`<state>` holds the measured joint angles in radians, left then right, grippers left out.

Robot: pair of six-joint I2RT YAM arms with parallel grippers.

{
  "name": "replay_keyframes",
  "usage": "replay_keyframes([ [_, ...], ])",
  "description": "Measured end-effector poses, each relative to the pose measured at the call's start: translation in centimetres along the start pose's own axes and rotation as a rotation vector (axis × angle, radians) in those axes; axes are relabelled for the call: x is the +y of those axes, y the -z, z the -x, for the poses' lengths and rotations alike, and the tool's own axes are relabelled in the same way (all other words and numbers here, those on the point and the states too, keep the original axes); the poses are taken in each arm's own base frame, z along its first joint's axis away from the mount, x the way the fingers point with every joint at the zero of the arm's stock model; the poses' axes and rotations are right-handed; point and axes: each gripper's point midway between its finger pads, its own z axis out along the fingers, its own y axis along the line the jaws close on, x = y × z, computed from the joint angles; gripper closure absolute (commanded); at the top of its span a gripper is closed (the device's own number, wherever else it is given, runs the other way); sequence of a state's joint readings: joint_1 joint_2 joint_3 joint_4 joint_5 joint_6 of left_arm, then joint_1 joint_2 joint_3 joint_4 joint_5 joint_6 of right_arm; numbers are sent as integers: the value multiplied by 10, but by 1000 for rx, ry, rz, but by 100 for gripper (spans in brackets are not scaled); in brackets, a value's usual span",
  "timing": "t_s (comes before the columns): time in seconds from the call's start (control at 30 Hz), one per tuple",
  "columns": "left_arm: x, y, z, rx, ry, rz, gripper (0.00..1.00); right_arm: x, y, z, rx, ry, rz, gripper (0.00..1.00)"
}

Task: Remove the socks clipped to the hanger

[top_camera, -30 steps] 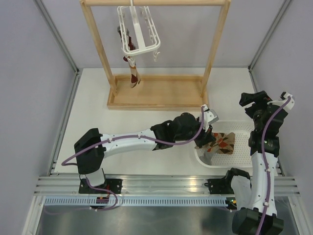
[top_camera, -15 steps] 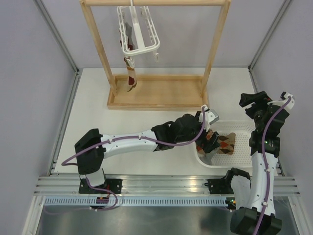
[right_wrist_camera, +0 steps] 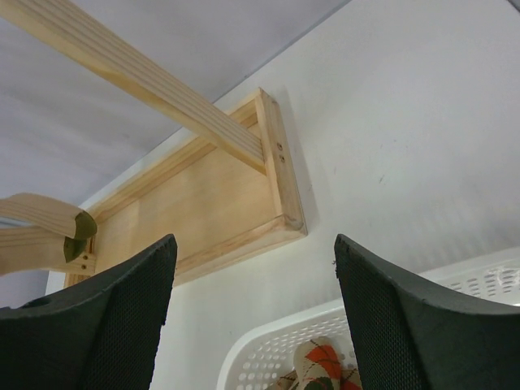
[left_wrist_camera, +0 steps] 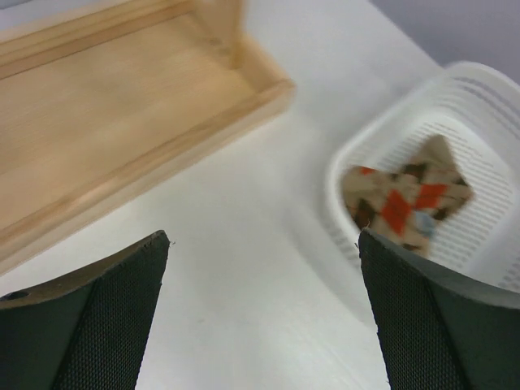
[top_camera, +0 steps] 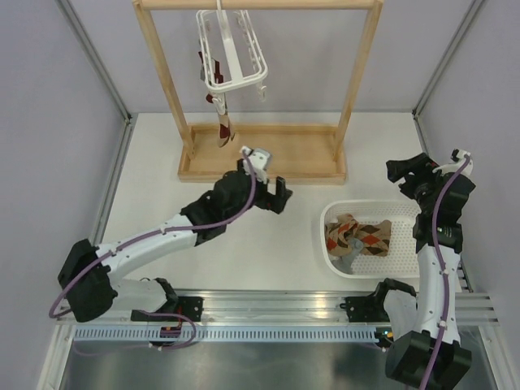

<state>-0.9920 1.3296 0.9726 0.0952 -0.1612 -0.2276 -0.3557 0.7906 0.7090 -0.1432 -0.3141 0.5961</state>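
The white hanger [top_camera: 230, 50] hangs by its hook from the wooden rack's top bar. One striped sock [top_camera: 221, 122] still dangles from a clip under its left side. Argyle socks [top_camera: 364, 236] and a grey one lie in the white basket [top_camera: 331, 215]; they also show in the left wrist view [left_wrist_camera: 404, 197] and the right wrist view [right_wrist_camera: 318, 366]. My left gripper [top_camera: 278, 196] is open and empty over the table, in front of the rack's base. My right gripper [top_camera: 410, 175] is open and empty above the basket's far right corner.
The wooden rack [top_camera: 260, 154] stands at the back, its flat base also in the left wrist view [left_wrist_camera: 97, 106] and the right wrist view [right_wrist_camera: 203, 211]. The basket [left_wrist_camera: 479, 106] sits at the table's front right. Metal rails [top_camera: 268, 305] run along the near edge.
My left gripper has left the basket and swung back left toward the rack's base, empty. The argyle sock now lies in the basket. My right gripper shifted slightly left.
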Motion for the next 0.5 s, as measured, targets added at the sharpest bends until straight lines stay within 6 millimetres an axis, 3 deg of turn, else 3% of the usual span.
replay_keyframes([
  [0.07,56,15,-1,-26,64,132,0,-1,-1,-5,18,-2,7,18],
  [0.2,124,47,-1,-90,171,292,0,3,-2,-9,37,-2,34,18],
  [0.4,196,76,24,-216,291,444,0,9,-2,-12,52,1,76,18],
  [0.5,213,74,27,-229,294,481,0,10,-2,-16,65,0,92,18],
])
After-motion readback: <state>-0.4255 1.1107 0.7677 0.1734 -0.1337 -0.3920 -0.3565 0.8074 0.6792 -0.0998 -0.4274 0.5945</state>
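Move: The sock still clipped under the hanger hangs about 28 cm ahead of the left hand, some 21 cm to its left and roughly 5 cm above it. The hanger is over it, about 34 cm ahead, 18 cm left and 25 cm above the hand. The wooden rack base lies on the table, centred some 32 cm ahead, 6 cm left and 22 cm below the hand. From the right hand, the sock is about 22 cm ahead, 54 cm left and slightly higher. Swing the open left gripper quickly away from the basket side towards the hanging sock, about 20 cm to the left and 10 cm forward at nearly the same height. Turn the hand some 30 degrees counter-clockwise on the way so the fingers come round to point mostly forward, easing off at the end short of the sock, fingers still wide open and empty. ##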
